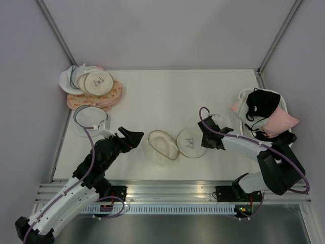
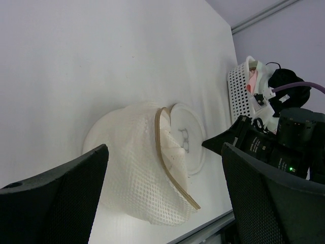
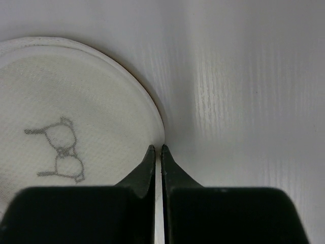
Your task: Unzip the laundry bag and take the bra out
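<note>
The laundry bag lies unzipped in the middle of the table. Its cream mesh half [image 1: 162, 145] gapes with the tan zipper rim [image 2: 165, 152] showing, and the face with the black bra outline [image 1: 191, 142] is flipped out to the right. My left gripper [image 1: 133, 138] is open and empty, just left of the mesh half [image 2: 132, 168]. My right gripper [image 1: 205, 140] is shut, its tips [image 3: 157, 150] at the right edge of the outlined face [image 3: 76, 117]; the face's rim is pinched between them. The black bra [image 1: 261, 101] lies in the white basket.
The white basket [image 1: 242, 96] stands at the right with a pink garment [image 1: 279, 122] hanging over it. A pile of pink, white and cream pouches [image 1: 94, 87] lies at the back left. A flat white disc with a grey-blue rim [image 1: 90, 118] lies beside my left arm.
</note>
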Robot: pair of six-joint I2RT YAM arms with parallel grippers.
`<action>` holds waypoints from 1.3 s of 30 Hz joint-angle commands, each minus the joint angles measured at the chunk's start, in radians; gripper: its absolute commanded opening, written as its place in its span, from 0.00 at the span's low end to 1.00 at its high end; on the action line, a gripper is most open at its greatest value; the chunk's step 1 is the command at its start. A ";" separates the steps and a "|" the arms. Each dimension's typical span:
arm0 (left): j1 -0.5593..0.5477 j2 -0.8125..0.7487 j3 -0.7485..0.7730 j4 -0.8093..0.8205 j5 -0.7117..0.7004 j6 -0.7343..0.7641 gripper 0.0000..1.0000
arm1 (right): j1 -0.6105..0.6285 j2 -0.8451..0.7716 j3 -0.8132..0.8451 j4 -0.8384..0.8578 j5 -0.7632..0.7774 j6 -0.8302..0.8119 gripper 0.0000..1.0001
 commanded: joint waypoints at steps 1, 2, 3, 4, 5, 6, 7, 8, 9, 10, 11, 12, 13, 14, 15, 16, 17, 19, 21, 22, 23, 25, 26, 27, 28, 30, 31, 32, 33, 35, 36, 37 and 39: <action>0.003 -0.033 -0.002 -0.077 -0.027 -0.021 0.95 | 0.004 -0.065 0.038 -0.089 0.050 0.003 0.00; 0.003 -0.048 0.000 -0.093 -0.030 -0.018 0.95 | 0.003 -0.084 0.082 -0.132 0.056 -0.008 0.00; 0.003 -0.056 0.000 -0.097 -0.033 -0.017 0.95 | 0.004 -0.122 0.107 -0.151 0.062 -0.024 0.00; 0.003 -0.063 0.000 -0.105 -0.036 -0.017 0.95 | 0.004 -0.141 0.159 -0.165 0.059 -0.040 0.00; 0.003 -0.076 0.000 -0.111 -0.039 -0.017 0.95 | 0.004 -0.156 0.188 -0.192 0.057 -0.052 0.00; 0.003 -0.083 -0.002 -0.122 -0.045 -0.017 0.95 | 0.007 -0.167 0.220 -0.208 0.057 -0.064 0.01; 0.003 -0.086 -0.002 -0.123 -0.048 -0.017 0.95 | 0.016 -0.182 0.288 -0.224 0.056 -0.093 0.00; 0.003 -0.099 -0.003 -0.129 -0.051 -0.017 0.95 | 0.023 -0.187 0.319 -0.246 0.051 -0.109 0.00; 0.003 -0.102 -0.003 -0.131 -0.053 -0.018 0.95 | 0.030 -0.188 0.349 -0.254 0.050 -0.124 0.00; 0.003 -0.106 -0.006 -0.136 -0.051 -0.018 0.95 | 0.056 -0.187 0.406 -0.261 0.036 -0.149 0.01; 0.003 -0.111 -0.006 -0.140 -0.054 -0.020 0.95 | 0.067 -0.185 0.429 -0.263 0.025 -0.161 0.00; 0.003 -0.114 -0.008 -0.145 -0.054 -0.021 0.95 | 0.079 -0.182 0.449 -0.260 0.021 -0.166 0.01; 0.003 -0.116 -0.008 -0.157 -0.056 -0.024 0.95 | 0.116 -0.172 0.483 -0.252 0.005 -0.173 0.00; 0.003 -0.119 -0.009 -0.159 -0.057 -0.026 0.95 | 0.136 -0.165 0.495 -0.234 -0.010 -0.192 0.00; 0.003 -0.123 -0.009 -0.163 -0.059 -0.027 0.95 | 0.159 -0.158 0.507 -0.222 -0.016 -0.196 0.00; 0.003 -0.132 -0.013 -0.175 -0.060 -0.030 0.95 | 0.211 -0.136 0.520 -0.206 -0.027 -0.205 0.01; 0.003 -0.137 -0.013 -0.180 -0.062 -0.032 0.95 | 0.237 -0.124 0.521 -0.170 -0.041 -0.210 0.00; 0.003 -0.154 -0.017 -0.189 -0.066 -0.038 0.95 | 0.312 -0.060 0.538 -0.140 -0.070 -0.222 0.00; 0.003 -0.166 -0.020 -0.209 -0.074 -0.043 0.95 | 0.363 0.000 0.557 -0.119 -0.067 -0.227 0.00; 0.003 -0.183 -0.017 -0.220 -0.079 -0.044 0.95 | 0.416 0.060 0.570 -0.108 -0.064 -0.230 0.01; 0.003 -0.189 -0.017 -0.240 -0.082 -0.047 0.95 | 0.443 0.088 0.575 -0.078 -0.058 -0.230 0.01; 0.003 -0.218 -0.017 -0.261 -0.097 -0.052 0.95 | 0.492 0.158 0.577 -0.039 -0.086 -0.227 0.00; 0.003 -0.229 -0.016 -0.283 -0.108 -0.053 0.95 | 0.504 0.178 0.577 0.007 -0.100 -0.227 0.00; 0.003 -0.240 -0.016 -0.295 -0.112 -0.059 0.95 | 0.523 0.210 0.583 0.019 -0.105 -0.227 0.00; 0.003 -0.249 -0.016 -0.307 -0.117 -0.059 0.95 | 0.532 0.227 0.584 0.047 -0.113 -0.229 0.00; 0.003 -0.275 -0.019 -0.333 -0.123 -0.072 0.95 | 0.549 0.256 0.577 0.090 -0.146 -0.235 0.00; 0.003 -0.283 -0.022 -0.341 -0.125 -0.073 0.95 | 0.555 0.264 0.572 0.129 -0.185 -0.247 0.02; 0.003 -0.293 -0.023 -0.346 -0.128 -0.078 0.95 | 0.561 0.273 0.574 0.134 -0.194 -0.253 0.08; 0.003 -0.298 -0.025 -0.353 -0.129 -0.082 0.94 | 0.570 0.292 0.577 0.140 -0.206 -0.258 0.16; 0.003 -0.307 -0.025 -0.363 -0.131 -0.086 0.94 | 0.573 0.295 0.569 0.159 -0.245 -0.262 0.36; 0.003 -0.307 -0.023 -0.364 -0.132 -0.086 0.94 | 0.575 0.284 0.557 0.168 -0.255 -0.264 0.43; 0.003 -0.309 -0.020 -0.369 -0.132 -0.087 0.94 | 0.576 0.275 0.551 0.176 -0.257 -0.267 0.58; 0.003 -0.312 -0.017 -0.375 -0.136 -0.084 0.94 | 0.575 0.223 0.531 0.185 -0.252 -0.276 0.67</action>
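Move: My right hand still pinches the right-hand rim of the laundry bag's lid, which lies open near table height, its middle about 7 cm to my left. The hinge is some 13 cm left and the bag body's middle about 20 cm left, all roughly level with me, the body perhaps 2 cm above my fingertips. From my open left hand the body lies about 11 cm right, barely ahead and some 14 cm below. With my right hand I lift the pinched lid rim steeply, about 20 cm, edging forward, then swing it fast to the left in an arc over the bag body, drawing back and sinking, to fold the lid shut. I turn that hand some 50 degrees counter-clockwise as it goes; beyond the mouth, about 29 cm left of where I began, I open my fingers and let go. My empty left hand eases left and back, away from the bag, staying open. ##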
